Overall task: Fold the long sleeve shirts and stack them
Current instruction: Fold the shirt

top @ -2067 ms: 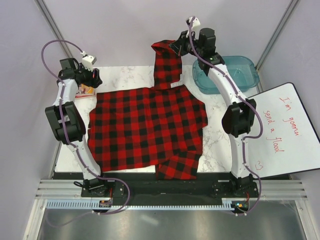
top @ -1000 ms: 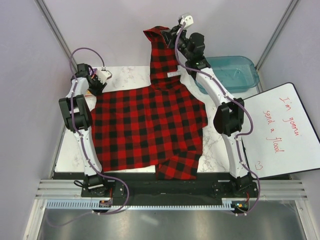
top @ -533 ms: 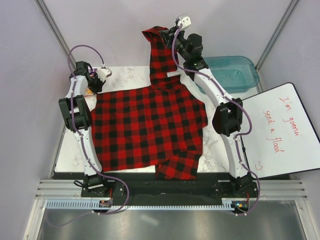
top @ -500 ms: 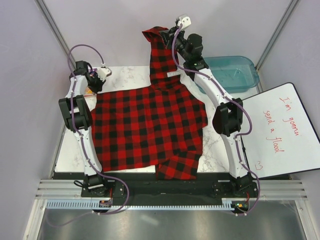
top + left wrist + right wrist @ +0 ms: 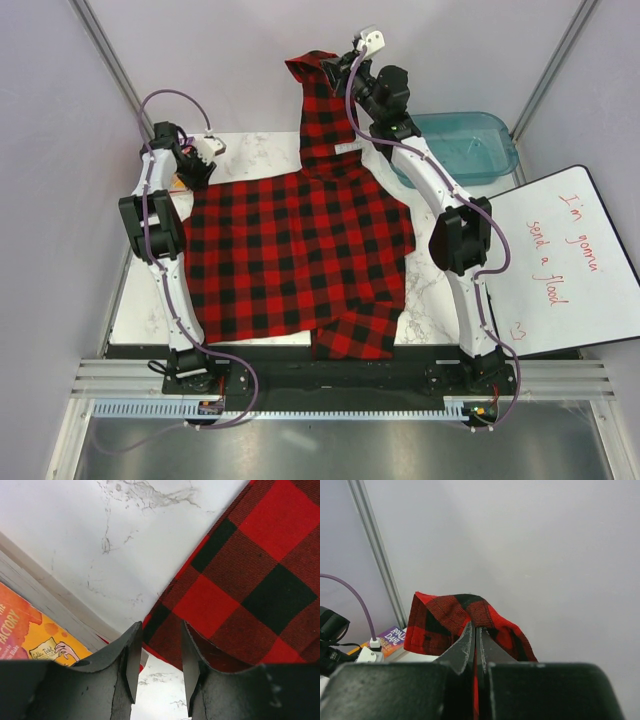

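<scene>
A red-and-black checked long sleeve shirt [image 5: 300, 250] lies spread over the white marble table [image 5: 150, 300]. One of its sleeves [image 5: 325, 110] is lifted at the far edge. My right gripper [image 5: 335, 68] [image 5: 476, 627] is shut on that sleeve's end, and the cuff [image 5: 445, 615] drapes over the fingertips. My left gripper [image 5: 195, 165] [image 5: 159, 630] is low over the shirt's far-left corner [image 5: 170, 625]. Its jaws stand apart, with the fabric's edge just past the tips and bare table showing between them.
A colourful paperback book [image 5: 30, 635] [image 5: 395, 637] lies at the far left, right beside the left gripper. A teal plastic bin [image 5: 465, 140] stands at the far right. A whiteboard [image 5: 570, 260] with red writing leans at the right edge.
The right gripper has carried the sleeve higher and a little to the left. The left arm has swung in and down to the shirt's far-left corner.
</scene>
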`<action>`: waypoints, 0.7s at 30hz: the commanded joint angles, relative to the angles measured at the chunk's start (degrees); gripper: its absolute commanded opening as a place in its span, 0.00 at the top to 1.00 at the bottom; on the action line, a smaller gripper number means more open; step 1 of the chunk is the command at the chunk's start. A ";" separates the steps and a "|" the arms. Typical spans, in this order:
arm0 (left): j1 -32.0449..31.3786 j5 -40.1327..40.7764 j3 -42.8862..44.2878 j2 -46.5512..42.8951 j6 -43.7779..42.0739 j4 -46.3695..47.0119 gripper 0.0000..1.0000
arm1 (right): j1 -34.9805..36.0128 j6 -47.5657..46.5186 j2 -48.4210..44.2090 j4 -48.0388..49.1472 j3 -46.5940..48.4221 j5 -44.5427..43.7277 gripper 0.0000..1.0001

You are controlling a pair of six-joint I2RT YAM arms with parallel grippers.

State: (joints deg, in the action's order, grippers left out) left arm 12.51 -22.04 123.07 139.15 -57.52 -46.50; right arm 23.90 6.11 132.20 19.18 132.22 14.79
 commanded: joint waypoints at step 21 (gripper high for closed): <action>1.73 -1.68 13.61 6.76 7.66 -5.63 0.98 | 0.36 -1.80 -3.00 2.97 0.75 1.30 1.00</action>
State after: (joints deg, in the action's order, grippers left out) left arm 13.91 -21.30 132.86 145.82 -55.42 -53.06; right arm 24.01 5.58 132.16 18.87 131.37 16.53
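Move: The shirt's far left corner lies about 2 cm to the left of the open left fingers, level with them and some 2 cm below. The book's middle is roughly 8 cm left and 6 cm ahead of this hand. The foot of the raised cloth is about 33 cm to its right and 4 cm ahead. From the right hand, high up and holding that cloth, the far left corner is some 43 cm left, 5 cm back and 42 cm below. The left fingers close from nearly half open and pinch the shirt's far left corner beside the book, after the hand has sunk and slid left onto it, about 2 cm each way. Meanwhile the right hand keeps its shut grip on the raised cloth and holds it aloft, settling only about 1 cm. ##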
